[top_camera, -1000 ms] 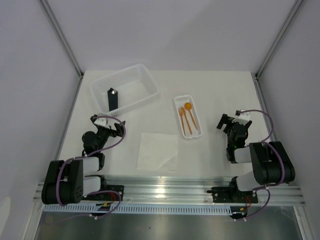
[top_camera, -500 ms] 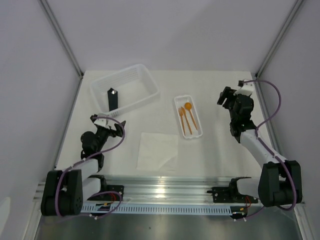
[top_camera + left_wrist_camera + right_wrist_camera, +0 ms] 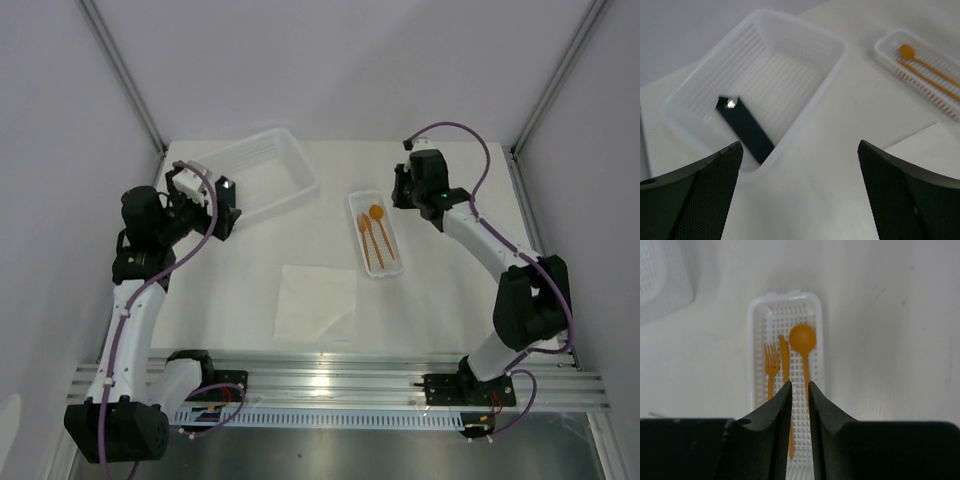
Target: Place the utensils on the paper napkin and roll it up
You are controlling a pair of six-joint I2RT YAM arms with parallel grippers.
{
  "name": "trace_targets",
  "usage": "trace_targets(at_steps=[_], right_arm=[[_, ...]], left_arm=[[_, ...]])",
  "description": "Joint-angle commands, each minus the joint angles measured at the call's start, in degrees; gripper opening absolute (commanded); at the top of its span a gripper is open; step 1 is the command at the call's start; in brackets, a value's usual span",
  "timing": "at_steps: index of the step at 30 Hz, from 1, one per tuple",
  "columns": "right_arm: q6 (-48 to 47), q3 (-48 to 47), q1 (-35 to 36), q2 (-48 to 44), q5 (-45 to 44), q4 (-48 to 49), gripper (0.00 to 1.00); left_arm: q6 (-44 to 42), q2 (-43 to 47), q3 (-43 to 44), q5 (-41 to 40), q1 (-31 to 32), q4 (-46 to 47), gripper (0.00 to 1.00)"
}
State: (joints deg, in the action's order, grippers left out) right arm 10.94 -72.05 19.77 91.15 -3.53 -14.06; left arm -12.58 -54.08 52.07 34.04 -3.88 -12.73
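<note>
The utensils are an orange fork (image 3: 771,365), knife (image 3: 784,355) and spoon (image 3: 802,337), side by side in a narrow white ribbed tray (image 3: 756,340). In the top view the spoon (image 3: 376,212) and tray (image 3: 355,200) sit mid-table. My right gripper (image 3: 800,385) hovers above the tray; its jaws stand close together with a narrow gap and nothing between them. It shows in the top view (image 3: 400,190) too. The paper napkin (image 3: 316,301) lies flat, nearer the arm bases, bare. My left gripper (image 3: 800,150) is wide open and empty, raised near the basket.
A large white slotted basket (image 3: 300,165) stands at the back left with a black upright block (image 3: 225,200) inside its near wall. The left wrist view shows the block (image 3: 745,127), the basket (image 3: 805,112) and a napkin corner (image 3: 935,137).
My right arm has reached from the right side up and over the tray, and its jaws have narrowed from wide open. My left arm has lifted and swung toward the basket, still open.
</note>
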Motion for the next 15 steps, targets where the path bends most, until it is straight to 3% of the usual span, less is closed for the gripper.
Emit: trace_targets(at_steps=[1,5,15], right_arm=[[0.31,-6.16,3.08,5.07,0.98,-8.34,0.22],[-0.39,-10.38,5.54,11.49,3.17,-12.38,0.24],[1.98,-16.72,8.27,22.74,5.37,-15.20,0.23]], left_arm=[[-8.51,0.64,3.12,-19.89,-0.34,-23.37,0.99],[-8.43,3.98,-2.04,-36.11,-1.04,-21.99,1.00],[-5.09,5.39,-10.23,-38.70,-2.01,-19.79,0.99]])
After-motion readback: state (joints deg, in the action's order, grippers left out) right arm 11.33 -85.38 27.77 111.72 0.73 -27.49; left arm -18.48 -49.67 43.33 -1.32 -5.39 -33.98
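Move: The fork in the small tray lies some 6 cm left of the right hand, 5 cm back towards the base and about 15 cm below it. Just right of the fork lies the knife, and beyond that the spoon, about 3 cm right of the fork and 2 cm farther out. The napkin's middle is roughly 13 cm farther left and 13 cm nearer the base than the fork. From the left hand the fork is about 30 cm to the right, 5 cm ahead and 25 cm below. The right hand sinks about 10 cm while swinging some 8 cm left, coming down over the left side of the small tray towards the fork; it tips its fingers some 20 degrees further down and keeps them narrowly open, still short of the utensils. Meanwhile the empty left hand drops and moves left, drawing back a little towards its base and away from the tray, turning counter-clockwise and tipping down with fingers wide open. ##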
